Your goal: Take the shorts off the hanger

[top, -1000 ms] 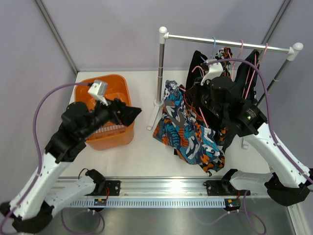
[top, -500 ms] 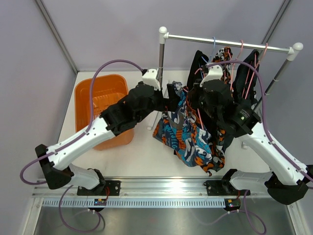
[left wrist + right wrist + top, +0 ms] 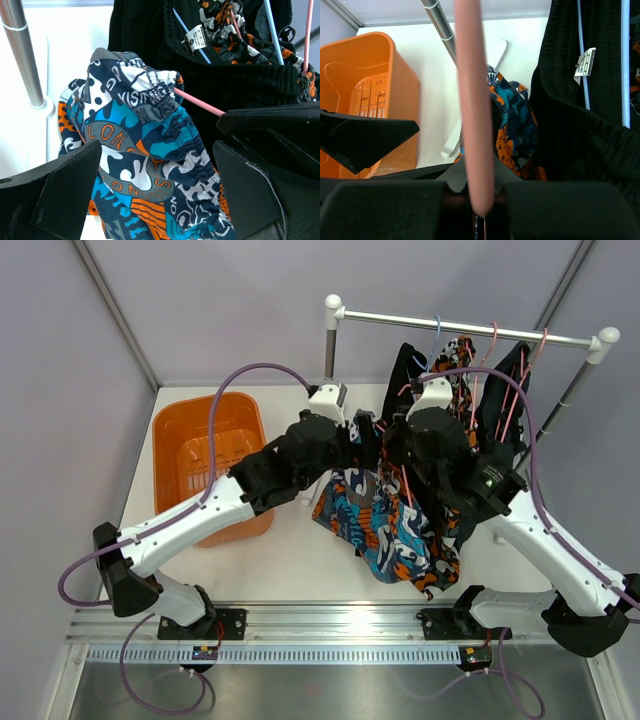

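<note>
The teal-blue and orange patterned shorts (image 3: 385, 525) (image 3: 145, 145) hang by their waistband from a pink hanger (image 3: 200, 102) (image 3: 472, 100), their lower part draped on the table. My right gripper (image 3: 481, 197) (image 3: 405, 455) is shut on that hanger's bar. My left gripper (image 3: 157, 172) (image 3: 365, 435) is open, its fingers either side of the patterned shorts just below the waistband, not touching. On the rail (image 3: 470, 330) behind hang black shorts (image 3: 405, 370) (image 3: 240, 85), orange camouflage shorts (image 3: 462, 355) (image 3: 225, 20) and dark navy shorts (image 3: 510, 380).
An orange basket (image 3: 205, 450) (image 3: 365, 90) stands on the table at the left. The rack's grey post (image 3: 328, 390) (image 3: 22, 55) rises on a white foot just left of the shorts. Blue and pink hangers (image 3: 493, 340) carry the other garments.
My left arm has swung from above the basket across to the patterned shorts, gripper open throughout. The right arm and its hanger have barely moved.
</note>
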Controlling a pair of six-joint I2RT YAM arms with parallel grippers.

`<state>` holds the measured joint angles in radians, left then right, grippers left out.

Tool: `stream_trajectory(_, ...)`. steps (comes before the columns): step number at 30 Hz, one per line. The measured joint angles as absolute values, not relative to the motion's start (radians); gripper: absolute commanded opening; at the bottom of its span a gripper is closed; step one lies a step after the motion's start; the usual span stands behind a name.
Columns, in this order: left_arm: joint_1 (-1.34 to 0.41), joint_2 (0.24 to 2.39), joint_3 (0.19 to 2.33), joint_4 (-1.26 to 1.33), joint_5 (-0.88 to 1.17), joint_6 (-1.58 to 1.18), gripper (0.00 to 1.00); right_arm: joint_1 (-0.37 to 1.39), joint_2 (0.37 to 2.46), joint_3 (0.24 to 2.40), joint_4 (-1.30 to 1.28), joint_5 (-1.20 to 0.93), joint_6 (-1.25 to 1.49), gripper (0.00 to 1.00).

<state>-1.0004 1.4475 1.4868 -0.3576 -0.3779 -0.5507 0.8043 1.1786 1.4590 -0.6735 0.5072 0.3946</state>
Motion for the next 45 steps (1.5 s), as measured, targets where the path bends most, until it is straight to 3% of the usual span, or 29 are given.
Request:
stream_trajectory(14, -1.002, 1.485, 1.486, -0.345, -0.364, -0.556, 0.96, 0.823, 1.205, 1.46, -0.67, 0.56, 0.397, 0.0)
stream_trajectory(18, -1.002, 1.496, 1.486, -0.342, -0.354, -0.559, 0.91, 0.825, 1.208, 1.465, -0.671, 0.562, 0.397, 0.0)
stream_trajectory(22, -1.002, 1.503, 1.485, -0.34, -0.348, -0.563, 0.77, 0.834, 1.209, 1.466, -0.67, 0.564, 0.397, 0.0)
stream_trajectory(30, -1.003, 1.504, 1.479, -0.312, -0.348, -0.572, 0.29, 0.845, 1.209, 1.466, -0.67, 0.558, 0.4, 0.0)
stream_trajectory(32, -1.003, 1.507, 1.479, -0.311, -0.348, -0.567, 0.22, 0.846, 1.208, 1.466, -0.671, 0.556, 0.402, 0.0)
stream_trajectory(33, -1.003, 1.508, 1.479, -0.31, -0.348, -0.562, 0.12, 0.847, 1.208, 1.466, -0.671, 0.556, 0.405, 0.0)
stream_trajectory(36, -1.003, 1.511, 1.479, -0.311, -0.35, -0.551, 0.01, 0.856, 1.204, 1.466, -0.678, 0.555, 0.409, 0.0)
stream_trajectory(45, -1.001, 1.515, 1.479, -0.316, -0.373, -0.542, 0.0, 0.907, 1.149, 1.477, -0.713, 0.531, 0.416, 0.0)
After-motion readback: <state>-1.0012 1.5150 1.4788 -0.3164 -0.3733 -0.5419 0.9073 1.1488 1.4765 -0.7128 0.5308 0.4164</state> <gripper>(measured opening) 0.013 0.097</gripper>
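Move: The near left stretch of the hanging shorts' waistband is just beyond my open left fingers: about 2 cm ahead, 2 cm to the right and 3 cm below. My right hand still holds the pink hanger; its grip is level with my left hand, 5 cm right and 3 cm higher. The black shorts hang roughly 6 cm ahead and 9 cm right of my left hand, 8 cm lower. From my right hand the waistband lies 2 cm ahead, 3 cm left, 6 cm down. I ease my open left hand down about 2.5 cm and 2 cm to the right, onto the waistband beside the hanger's arm, and close the fingers fully to pinch the cloth there. My right hand keeps its grip on the pink hanger, nearly still at first, creeping a centimetre left, then pulls back some 3 cm towards me, rising slightly. ##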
